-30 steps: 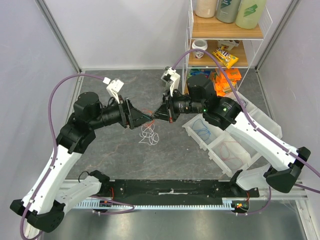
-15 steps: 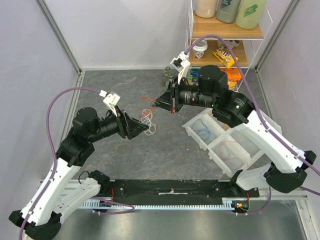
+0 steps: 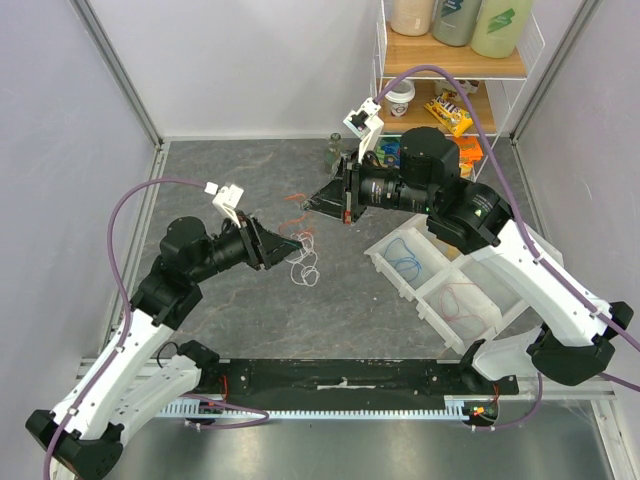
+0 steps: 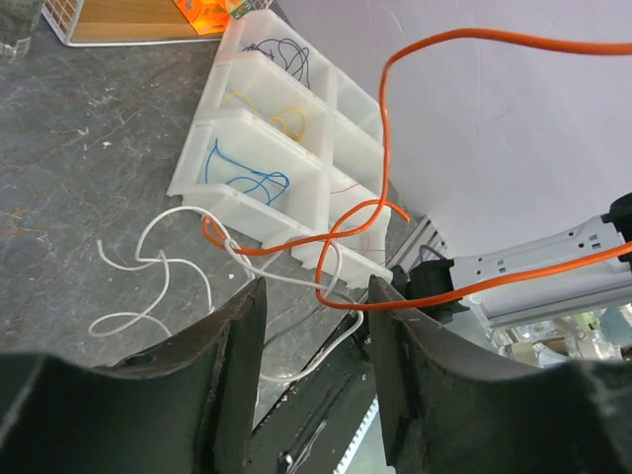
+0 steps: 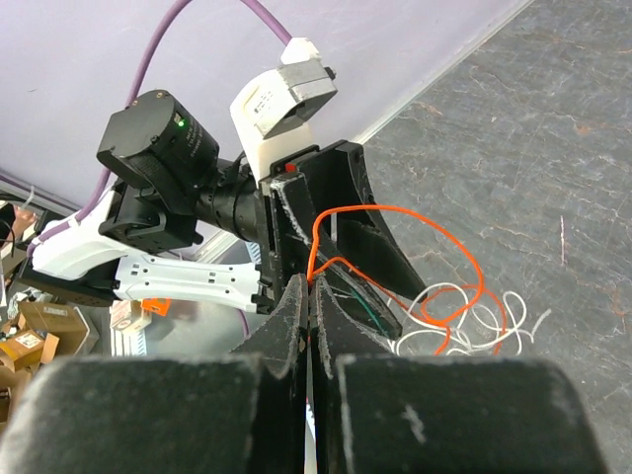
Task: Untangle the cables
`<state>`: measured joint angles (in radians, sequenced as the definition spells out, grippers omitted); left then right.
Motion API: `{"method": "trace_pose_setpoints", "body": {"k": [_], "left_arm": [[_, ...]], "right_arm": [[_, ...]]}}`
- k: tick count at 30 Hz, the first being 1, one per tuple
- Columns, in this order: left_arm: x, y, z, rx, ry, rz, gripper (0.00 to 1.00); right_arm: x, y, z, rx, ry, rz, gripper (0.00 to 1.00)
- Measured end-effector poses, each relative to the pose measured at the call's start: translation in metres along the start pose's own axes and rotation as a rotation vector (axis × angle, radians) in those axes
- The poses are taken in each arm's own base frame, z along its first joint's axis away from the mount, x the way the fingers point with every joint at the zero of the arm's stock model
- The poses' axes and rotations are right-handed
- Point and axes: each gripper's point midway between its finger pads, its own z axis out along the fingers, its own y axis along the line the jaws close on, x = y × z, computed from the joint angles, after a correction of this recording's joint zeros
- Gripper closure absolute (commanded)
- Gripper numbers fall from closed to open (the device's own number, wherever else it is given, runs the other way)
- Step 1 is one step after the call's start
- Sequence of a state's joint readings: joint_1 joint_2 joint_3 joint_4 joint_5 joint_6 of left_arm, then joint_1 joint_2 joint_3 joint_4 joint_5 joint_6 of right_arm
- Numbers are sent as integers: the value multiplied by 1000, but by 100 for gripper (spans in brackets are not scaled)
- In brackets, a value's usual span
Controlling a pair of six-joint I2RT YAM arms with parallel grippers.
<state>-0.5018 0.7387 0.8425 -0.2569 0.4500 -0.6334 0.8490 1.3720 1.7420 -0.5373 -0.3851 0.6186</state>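
Observation:
My right gripper [image 5: 311, 283] is shut on the orange cable [image 5: 462, 255], which rises in a loop from its tips. It hovers over the back of the mat [image 3: 312, 203]. The orange cable [image 4: 387, 94] arcs across the left wrist view and crosses the gap at my left gripper's [image 4: 314, 296] tips, touching neither finger. That gripper [image 3: 290, 243] is open. Its fingers [image 4: 237, 365] stand apart around the white cable [image 4: 148, 265]. The white cable [image 3: 303, 266] hangs in loose loops above the grey mat, tangled with the orange one.
A white compartment tray [image 3: 384, 262] on the right holds a blue cable [image 3: 405, 258] and a red cable [image 3: 460, 300]. In the left wrist view the tray [image 4: 197, 148] also shows yellow and purple cables. A wire shelf [image 3: 450, 70] with snacks stands back right.
My right gripper has drawn up and back with the orange cable in it. The left arm has come down, its gripper now just left of the white loops.

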Motion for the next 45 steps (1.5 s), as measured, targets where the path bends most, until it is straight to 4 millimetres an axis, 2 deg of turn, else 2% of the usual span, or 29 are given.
{"method": "trace_pose_setpoints", "body": {"k": [2, 4, 5, 7, 9, 10, 12, 15, 18, 23, 27, 31, 35, 39, 42, 45], "left_arm": [[1, 1, 2, 5, -5, -16, 61], [3, 2, 3, 4, 0, -28, 62], [3, 2, 3, 4, 2, -30, 60], [5, 4, 4, 1, 8, -33, 49], [8, 6, 5, -2, 20, -40, 49], [11, 7, 6, -1, 29, -46, 56], [19, 11, 7, -5, 49, -62, 76], [34, 22, 8, -29, 81, -96, 89], [40, 29, 9, -51, 93, -110, 98], [33, 38, 6, -111, 43, -105, 98], [38, 65, -2, -262, 31, -129, 98], [58, 100, -17, -461, 73, -175, 98], [71, 121, -35, -601, 77, -214, 98], [80, 134, -47, -682, 71, -241, 98], [86, 141, -49, -720, 86, -255, 98], [91, 145, -48, -740, 112, -261, 98]], "right_arm": [[0, 0, 0, 0, 0, 2, 100], [0, 0, 0, 1, -1, 3, 100], [0, 0, 0, 1, -1, 3, 100], [-1, 0, 0, 2, -2, 3, 100], [-5, 2, -2, 2, -13, -1, 100], [-9, 5, -3, -2, -22, -5, 100], [-17, 11, -6, -13, -43, -14, 100], [-30, 21, -12, -31, -76, -25, 100], [-39, 27, -17, -38, -102, -32, 100], [-50, 29, -22, -24, -141, -43, 100], [-66, 22, -33, 55, -206, -75, 100], [-92, 19, -63, 153, -320, -129, 100], [-122, 21, -117, 275, -484, -179, 100], [-146, 27, -172, 363, -637, -204, 100], [-153, 20, -206, 458, -720, -201, 100], [-144, -2, -234, 595, -774, -168, 100]]}}
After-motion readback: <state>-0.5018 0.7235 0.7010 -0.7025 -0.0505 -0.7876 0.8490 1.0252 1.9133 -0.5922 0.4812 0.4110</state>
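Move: The white cable hangs just off the left hand's open fingertips, about 2 cm ahead, 2 cm to its right and some 6 cm below; the stretch of orange cable crossing it is about 3 cm ahead, 3 cm right and 4 cm above. From the right hand, which already holds the orange cable, the white one lies roughly 17 cm below, 1 cm ahead and 3 cm left. The tray is about 33 cm to the right hand's right, 5 cm farther out and 40 cm below. The left hand sinks about 5 cm and shuts its half-open fingers on the white cable, then carries it some 10 cm further down and 9 cm left towards the table, tipping the fingertips down and turning counter-clockwise. Meanwhile the right hand, still pinching the orange cable, rises about 6 cm and then sweeps some 20 cm right and 10 cm higher, away from the white cable, swinging its fingers clockwise by nearly 50 degrees. ##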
